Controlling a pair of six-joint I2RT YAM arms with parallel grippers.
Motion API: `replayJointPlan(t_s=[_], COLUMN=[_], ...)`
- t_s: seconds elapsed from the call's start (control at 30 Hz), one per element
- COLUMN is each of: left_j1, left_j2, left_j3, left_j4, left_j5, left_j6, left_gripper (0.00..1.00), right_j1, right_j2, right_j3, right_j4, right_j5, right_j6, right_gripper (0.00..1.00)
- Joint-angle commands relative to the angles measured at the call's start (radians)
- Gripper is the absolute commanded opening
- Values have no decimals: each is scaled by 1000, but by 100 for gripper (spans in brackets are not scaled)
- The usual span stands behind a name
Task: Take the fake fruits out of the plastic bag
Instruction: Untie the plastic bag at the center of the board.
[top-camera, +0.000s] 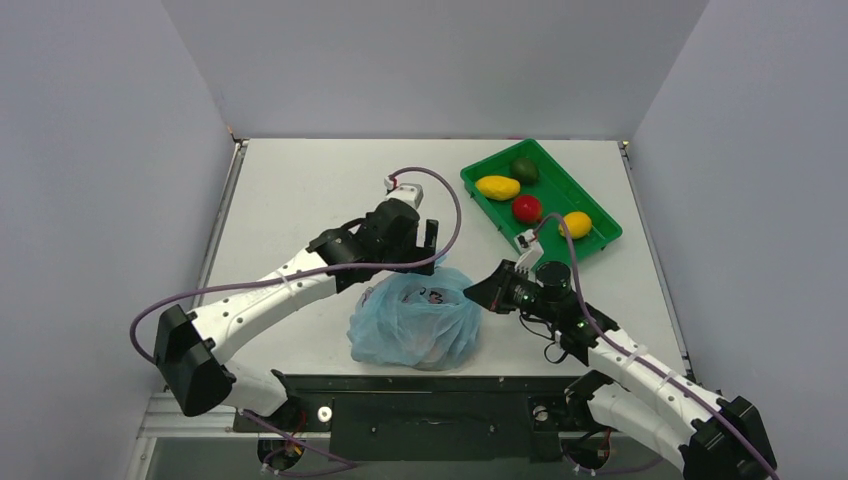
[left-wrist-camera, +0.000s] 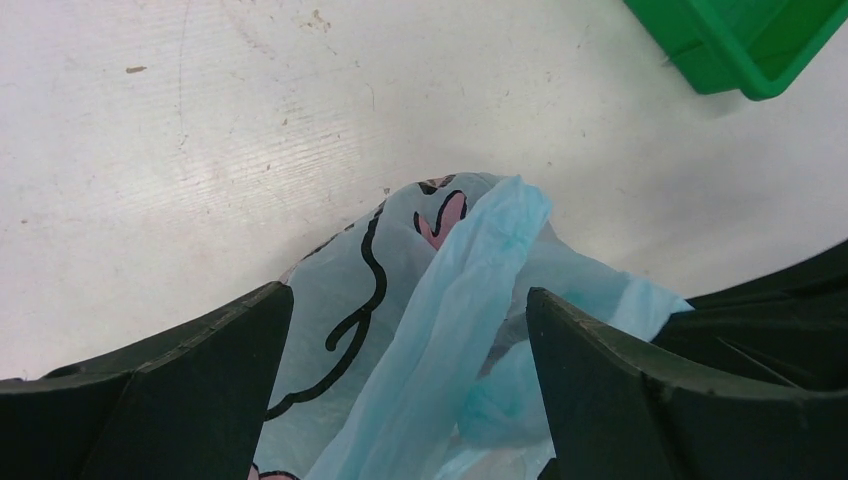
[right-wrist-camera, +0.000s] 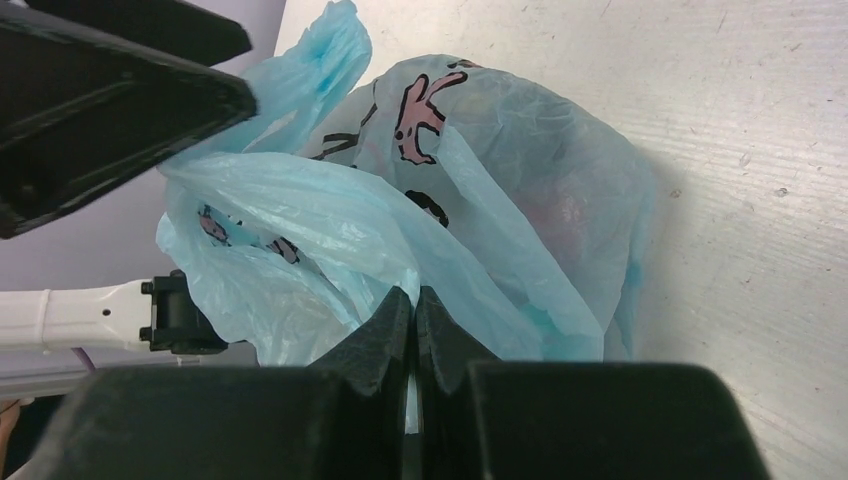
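Observation:
The light-blue plastic bag (top-camera: 415, 322) sits crumpled near the table's front edge, between the two arms. My left gripper (top-camera: 424, 247) hangs open over its far side; in the left wrist view a twisted strip of the bag (left-wrist-camera: 470, 300) stands loose between the spread fingers (left-wrist-camera: 200, 370). My right gripper (top-camera: 480, 294) is shut on the bag's right edge, with a sliver of film pinched between its fingertips (right-wrist-camera: 413, 292). Fake fruits show only as dim pinkish and dark shapes (right-wrist-camera: 565, 205) through the film. A red fruit (top-camera: 527, 208) lies in the green tray (top-camera: 578, 187).
The green tray at the back right also holds two yellow fruits (top-camera: 498, 187) (top-camera: 576, 224) and a dark green one (top-camera: 525, 169); its corner (left-wrist-camera: 740, 40) shows in the left wrist view. Grey walls close the table on three sides.

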Motion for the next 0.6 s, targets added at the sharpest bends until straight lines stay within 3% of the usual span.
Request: replayJointPlan(t_s=[0.0, 0.2, 0.33, 0.43, 0.47, 0.5, 0.57], left_j1=[15, 17, 16, 17, 17, 17, 17], left_j2=[43, 79, 44, 7, -17, -29, -76], left_j3=[57, -15, -64, -87, -102, -109, -135], left_j4=[59, 174, 212, 214, 214, 210, 207], left_j5=[44, 179, 194, 177, 173, 155, 125], left_j6=[15, -27, -43, -44, -48, -52, -69], left_gripper=[85, 81, 67, 45, 42, 31, 19], right_j1=[-1, -1, 0, 5, 7, 16, 43], right_j2=[-34, -46, -48, -44, -47, -50, -67], right_j3=[16, 12, 15, 36, 42, 58, 84], right_j4=[1, -26, -40, -102, -120, -159, -224], right_j5=[2, 4, 10, 26, 45, 56, 119], right_j6=[-22, -47, -64, -104, -128, -143, -186], right_gripper=[0, 0, 0, 0, 0, 0, 7])
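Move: The bag's loose upright handle stands just off my left fingertips, roughly 3 cm to their right, 1 cm back and 5 cm down. The blue bag's body sits some 11 cm back from that hand, 1 cm left and 12 cm below; the green tray's middle is about 13 cm ahead, 25 cm right and 18 cm down. From my right hand, already pinching the bag's side, the handle is about 6 cm ahead, 6 cm left and level. I sink my open left hand nearly 4 cm, first straight down and then sliding about 3 cm to the right, so that the upright handle comes between the fingertips. There I close the fingers most of the way onto the strand, easing about 1 cm back and left. My right hand keeps its pinch on the bag's side, sagging about 1 cm down. ##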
